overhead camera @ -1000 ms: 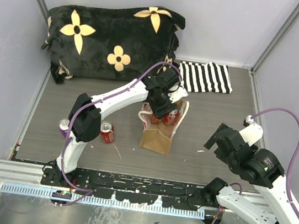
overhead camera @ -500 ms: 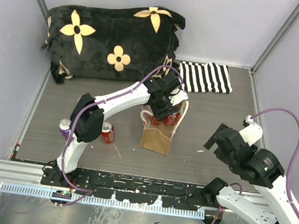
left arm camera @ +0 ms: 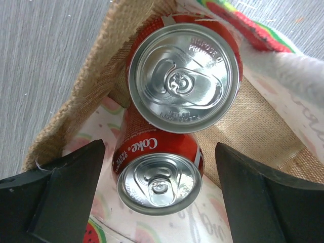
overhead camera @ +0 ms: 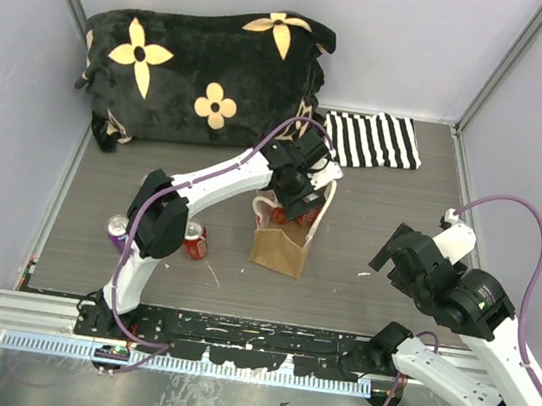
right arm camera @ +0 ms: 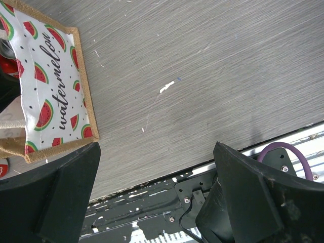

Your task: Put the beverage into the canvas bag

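Observation:
The canvas bag (overhead camera: 280,250) stands upright mid-table, tan with cream handles. My left gripper (overhead camera: 299,199) hovers right over its mouth. Seen from the left wrist, the bag (left arm camera: 81,101) holds two red Coke cans: one beverage can (left arm camera: 159,187) sits between my open left gripper's (left arm camera: 159,152) fingers with a gap on each side, the other can (left arm camera: 185,81) lies just beyond it. Nothing is gripped. My right gripper (overhead camera: 382,257) hangs open to the right of the bag, over bare table (right arm camera: 202,76); its wrist view shows the bag's watermelon-print side (right arm camera: 50,91).
A red can (overhead camera: 194,241) and a purple can (overhead camera: 118,231) stand on the table left of the bag, by the left arm's base. A black flower-print cushion (overhead camera: 199,72) and a striped cloth (overhead camera: 373,140) lie at the back. Walls enclose three sides.
My left gripper's jaws have spread wide and let go of the can, which now sits lower inside the bag. The right arm has not moved.

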`<state>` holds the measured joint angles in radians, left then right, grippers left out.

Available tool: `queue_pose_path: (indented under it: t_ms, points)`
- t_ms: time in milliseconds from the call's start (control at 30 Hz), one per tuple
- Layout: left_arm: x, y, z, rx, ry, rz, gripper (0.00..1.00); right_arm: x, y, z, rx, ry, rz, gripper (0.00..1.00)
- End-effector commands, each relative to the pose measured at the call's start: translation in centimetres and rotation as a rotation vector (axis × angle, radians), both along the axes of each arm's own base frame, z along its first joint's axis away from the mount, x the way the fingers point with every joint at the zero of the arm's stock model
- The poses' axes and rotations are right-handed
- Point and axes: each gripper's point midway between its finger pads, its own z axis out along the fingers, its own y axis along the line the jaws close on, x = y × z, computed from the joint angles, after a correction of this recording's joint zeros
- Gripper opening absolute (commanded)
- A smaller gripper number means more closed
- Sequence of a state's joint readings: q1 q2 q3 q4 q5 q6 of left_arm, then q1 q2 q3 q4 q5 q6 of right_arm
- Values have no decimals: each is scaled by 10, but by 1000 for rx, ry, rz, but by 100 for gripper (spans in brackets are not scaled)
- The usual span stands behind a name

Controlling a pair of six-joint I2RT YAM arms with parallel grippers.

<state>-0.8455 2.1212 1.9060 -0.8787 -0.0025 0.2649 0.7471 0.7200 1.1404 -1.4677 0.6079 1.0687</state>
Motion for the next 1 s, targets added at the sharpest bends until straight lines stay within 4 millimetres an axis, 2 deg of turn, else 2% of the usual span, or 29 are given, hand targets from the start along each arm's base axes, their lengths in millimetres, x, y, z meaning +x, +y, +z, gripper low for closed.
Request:
queue_pose_path:
  t_ms: [0,200,333,433,600,700,767,833,967]
  points:
    - [14,-3,44,-63,-100,28,98,6,4,9,21,-35,-6,100]
    - [10,-6,69,-103,-127,28,98,8,7,5,24,-30,0,100]
    - [8,-7,76,-115,-132,31,98,11,10,4,19,-28,6,100]
    - [10,-7,84,-124,-154,40,98,12,11,4,18,-29,7,100]
    - [18,-10,111,-172,-223,52,98,13,12,2,19,-26,9,100]
    - [18,-10,119,-172,-228,44,97,14,13,2,17,-27,9,100]
    - [17,-7,119,-157,-233,38,91,15,14,2,13,-27,10,100]
    - [18,-1,116,-136,-252,36,75,16,14,2,11,-25,12,100]
    - [16,8,101,-98,-260,29,57,16,14,3,13,-27,11,100]
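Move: The left hand is still down in the canvas bag, open around the can it has already released: that can's middle is about 4 cm below and 2 cm left. The first can stands some 4 cm right, 1 cm ahead and 4 cm below. Probably next, the red can outside the bag stands about 21 cm left, 10 cm back and 4 cm lower. From the right hand, that outside can is roughly 48 cm left, 8 cm ahead and 16 cm lower. Already clear of the released can, the left hand's fingers draw up out of the bag, away from both cans, rising about 9 cm with only a slight drift forward. The wrist tips the fingertips outward and somewhat to the right, some 15 degrees; the fingers stay wide for most of the rise, then close to about two thirds on nothing seen between them. ##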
